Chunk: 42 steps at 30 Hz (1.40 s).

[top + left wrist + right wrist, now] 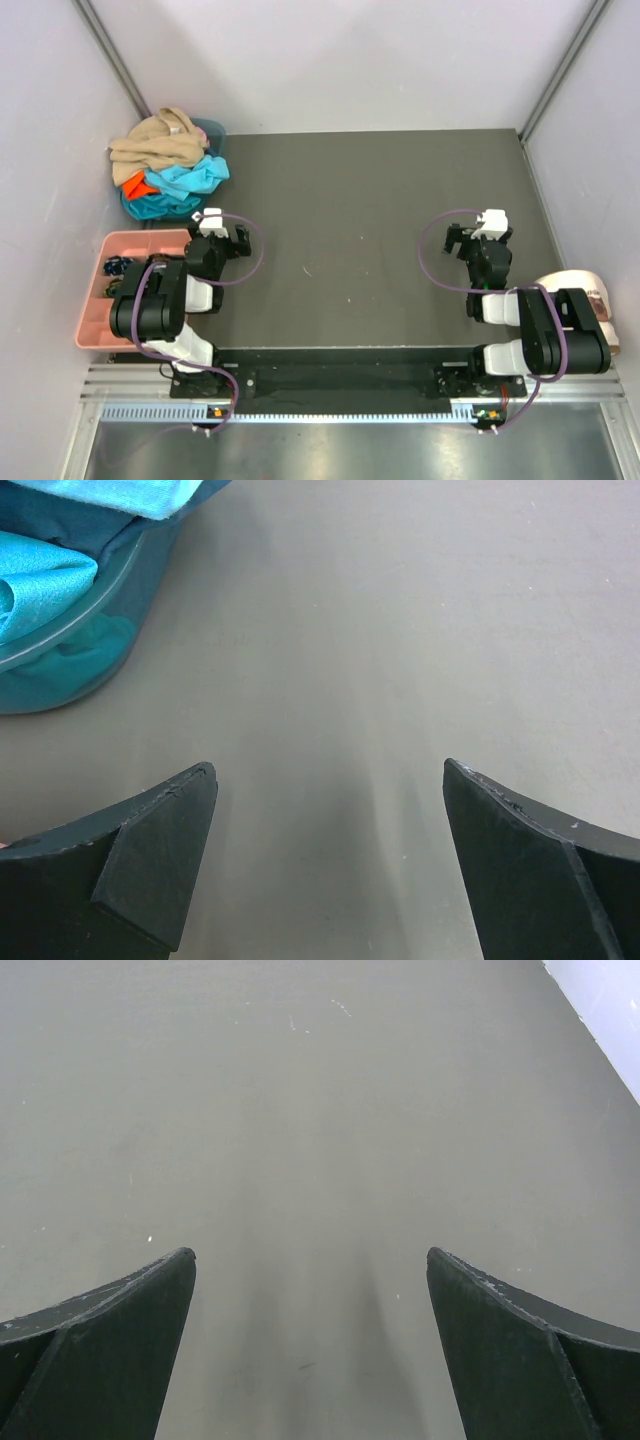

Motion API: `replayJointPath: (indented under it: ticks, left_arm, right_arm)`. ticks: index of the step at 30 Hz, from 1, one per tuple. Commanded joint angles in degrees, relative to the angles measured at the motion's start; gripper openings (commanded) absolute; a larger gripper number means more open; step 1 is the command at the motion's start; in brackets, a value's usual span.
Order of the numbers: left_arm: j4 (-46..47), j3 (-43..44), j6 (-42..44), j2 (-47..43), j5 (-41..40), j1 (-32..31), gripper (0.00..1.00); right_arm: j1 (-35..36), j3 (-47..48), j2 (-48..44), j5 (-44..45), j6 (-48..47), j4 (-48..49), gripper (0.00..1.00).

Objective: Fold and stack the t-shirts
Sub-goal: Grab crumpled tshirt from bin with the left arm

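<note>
The unfolded t-shirts lie in a crumpled heap at the table's far left corner: a tan one (160,145) on top, a turquoise one (188,178) under it and a bit of orange (132,184) at the side. They sit in a teal basket (212,131). My left gripper (218,226) hovers just in front of that heap, open and empty. Its wrist view shows its wide-apart fingertips (330,770) over bare table, with the basket (105,615) and turquoise cloth (40,590) at upper left. My right gripper (480,232) (310,1252) is open over bare table on the right.
A pink compartment tray (95,335) holding small dark items sits at the left edge beside the left arm. A stack of folded cream t-shirts rests at the right edge by the right arm. Pale walls enclose the dark table (350,200) on three sides.
</note>
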Motion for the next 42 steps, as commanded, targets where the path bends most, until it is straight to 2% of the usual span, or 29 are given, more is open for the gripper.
replayJointPath:
  ticks: [1, 4, 12, 15, 16, 17, 23, 29, 32, 36, 39, 42]
  left_arm:
    - [1.9, 0.9, -0.1, 0.1, 0.2, 0.2, 0.99]
    - [1.8, 1.0, -0.3, 0.0, -1.3, 0.0, 0.99]
    - [-5.8, 1.8, -5.4, -6.7, -16.1, -0.4, 0.99]
    - [-15.8, 5.0, -8.9, -9.1, -19.7, -0.5, 0.99]
    - [-23.5, 6.7, -10.8, -9.2, -21.4, -0.5, 0.99]
    - [-26.9, 9.5, -13.2, -8.8, -21.8, -0.5, 0.99]
    - [-34.7, 14.1, -16.1, -9.0, -30.1, -0.6, 0.99]
    - [-38.4, 18.3, -16.9, -7.1, -29.9, -0.5, 0.99]
    - [-38.6, 20.0, -16.3, -6.7, -25.4, -0.3, 0.99]
    - [-41.6, 23.8, -21.1, -3.4, -28.3, -0.2, 0.99]
    - [-43.5, 26.5, -21.8, -0.8, -23.9, 0.0, 0.99]
    - [-46.2, 30.2, -19.9, 0.4, -17.3, 0.0, 0.99]
  right_arm:
    - [0.1, 0.8, -0.3, -0.9, -0.2, 3.3, 0.99]
    - [0.1, 0.9, -0.3, -0.9, -0.2, 3.2, 0.99]
    - [0.1, 0.8, -0.3, -0.9, -0.3, 3.3, 0.99]
    - [0.2, 0.9, -0.3, -1.0, -0.3, 3.3, 0.99]
    - [0.1, 0.9, -0.3, -1.0, -0.2, 3.2, 0.99]
    - [0.1, 0.8, -0.3, -1.0, -0.2, 3.3, 0.99]
    - [-0.3, 1.2, -0.3, -1.8, 0.1, 2.5, 0.99]
    - [-0.4, 1.1, -0.3, -1.9, 0.2, 2.5, 0.99]
    - [-0.4, 1.1, -0.3, -1.9, 0.1, 2.5, 0.99]
    - [-0.5, 1.0, -0.3, -1.9, 0.1, 2.7, 0.99]
    - [-0.4, 1.1, -0.3, -1.8, 0.0, 2.7, 0.99]
    - [0.7, 1.6, -1.8, 5.4, 1.2, 0.4, 0.99]
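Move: Ahead and to the left of the open left hand sits the bin: its light-blue t-shirt lies about 13 cm forward and 7 cm left, a few centimetres higher than the fingers. The orange cloth is some 10 cm ahead and 19 cm left, the tan cloth roughly 20 cm ahead and 15 cm left, and the pink tray's middle about 14 cm back and 19 cm left. From the right hand the light-blue t-shirt is about 13 cm forward and 64 cm left. Swinging left by 5 to 6 cm and lifting slightly, the left hand turns about 30 degrees counter-clockwise to face the bin. It then reaches forward towards the light-blue t-shirt, some 4 to 5 cm in all, with the fingers tipping down and staying wide open; they still have not closed on any cloth. ##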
